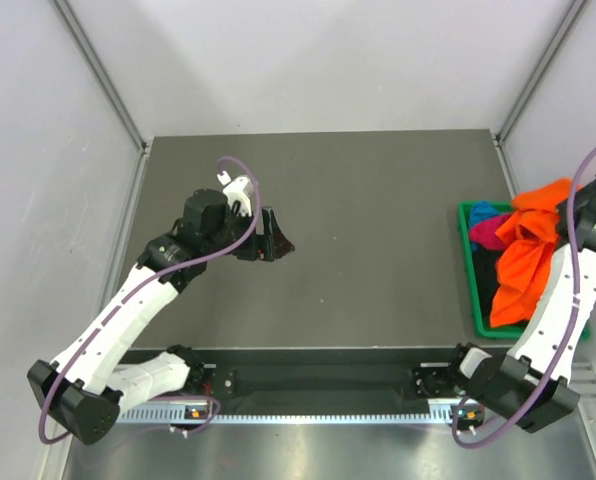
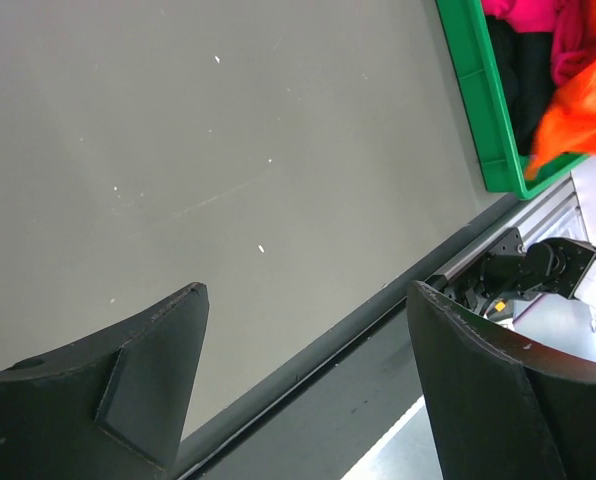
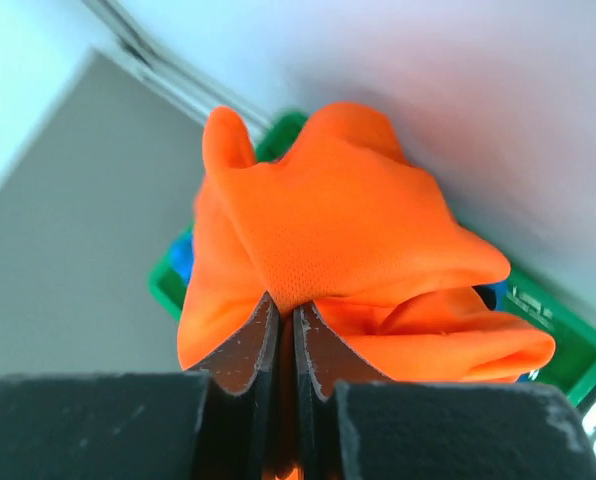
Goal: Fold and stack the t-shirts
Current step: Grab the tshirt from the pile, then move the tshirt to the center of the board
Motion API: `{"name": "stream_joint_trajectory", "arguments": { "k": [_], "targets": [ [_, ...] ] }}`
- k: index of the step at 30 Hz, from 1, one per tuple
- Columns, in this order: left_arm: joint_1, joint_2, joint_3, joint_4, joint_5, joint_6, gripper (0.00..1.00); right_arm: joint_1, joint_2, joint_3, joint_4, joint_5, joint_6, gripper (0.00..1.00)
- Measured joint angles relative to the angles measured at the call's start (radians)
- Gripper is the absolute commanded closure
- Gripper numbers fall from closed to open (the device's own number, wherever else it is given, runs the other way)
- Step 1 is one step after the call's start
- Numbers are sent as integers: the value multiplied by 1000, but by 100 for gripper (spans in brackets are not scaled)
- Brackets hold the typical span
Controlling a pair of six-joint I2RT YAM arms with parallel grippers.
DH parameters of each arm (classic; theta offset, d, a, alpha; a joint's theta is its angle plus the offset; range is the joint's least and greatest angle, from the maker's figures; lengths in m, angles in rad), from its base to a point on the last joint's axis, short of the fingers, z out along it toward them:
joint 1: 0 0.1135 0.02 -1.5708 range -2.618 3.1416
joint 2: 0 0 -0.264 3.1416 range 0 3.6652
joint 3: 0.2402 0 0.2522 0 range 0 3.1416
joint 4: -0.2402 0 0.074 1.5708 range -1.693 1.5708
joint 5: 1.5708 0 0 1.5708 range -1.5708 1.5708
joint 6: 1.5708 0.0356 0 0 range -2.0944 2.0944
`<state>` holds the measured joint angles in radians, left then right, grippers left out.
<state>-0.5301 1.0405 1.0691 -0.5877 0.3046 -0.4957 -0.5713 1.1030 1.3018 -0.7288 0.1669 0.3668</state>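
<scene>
The orange t-shirt (image 1: 523, 260) is bunched up and hangs over the green bin at the table's right edge. My right gripper (image 3: 286, 305) is shut on a fold of this orange t-shirt (image 3: 348, 210), with cloth pinched between the tips. Beneath it in the bin lie a magenta-red t-shirt (image 1: 488, 232) and a blue t-shirt (image 1: 483, 210). My left gripper (image 1: 273, 238) hovers open over the bare table left of centre, far from the shirts. In the left wrist view this gripper (image 2: 308, 288) has nothing between its fingers.
The green plastic bin (image 1: 471, 270) stands against the right side wall; its rim (image 2: 478, 90) shows in the left wrist view. White walls close in the dark table (image 1: 378, 200) on three sides. A metal rail (image 1: 318, 380) with the arm bases runs along the near edge.
</scene>
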Motion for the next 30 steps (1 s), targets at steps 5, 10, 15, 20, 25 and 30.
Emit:
{"name": "stream_joint_trajectory", "arguments": {
  "k": [5,10,15,20,25,30],
  "targets": [
    [0,-21,-17,0,-7,0,14,0,-37,111,-61,0,0,100],
    [0,-58,-18,-1,-13,0,15,6,-16,224,-138,-100,-1,100],
    [0,-68,-15,-20,-64,-1,15,141,71,423,-160,-293,13,100],
    [14,-68,34,-63,-120,-1,15,481,210,688,-140,-410,51,100],
    [38,-78,93,-80,-177,-2,14,729,236,702,-19,-475,140,100],
    [39,-103,93,-104,-207,-3,14,911,204,454,170,-459,185,100]
  ]
}}
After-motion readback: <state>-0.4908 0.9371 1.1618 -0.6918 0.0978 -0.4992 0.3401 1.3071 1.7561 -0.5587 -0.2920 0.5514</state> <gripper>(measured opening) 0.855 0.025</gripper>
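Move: The right hand, fingers shut on the orange t-shirt, is to bring it over the middle of the bare table, some 49 cm to its left, 9 cm farther out and 27 cm lower. The green bin's middle lies almost straight below, about 3 cm left and 20 cm down; in it the pink shirt is about 11 cm left and 7 cm ahead. From the left hand the table's middle is about 9 cm right, 12 cm ahead and 22 cm down. Still pinching the orange t-shirt, the right hand first climbs about 6 cm above the bin, then swings fast to the left and on up, some 38 cm across with a smaller reach forward, and sinks about 4 cm near the end over the far part of the table. On the way the wrist turns some 70 degrees counter-clockwise so that the fingers point left across the table, while the open, empty left hand gives way about 5 cm to its left and 4 cm up. ##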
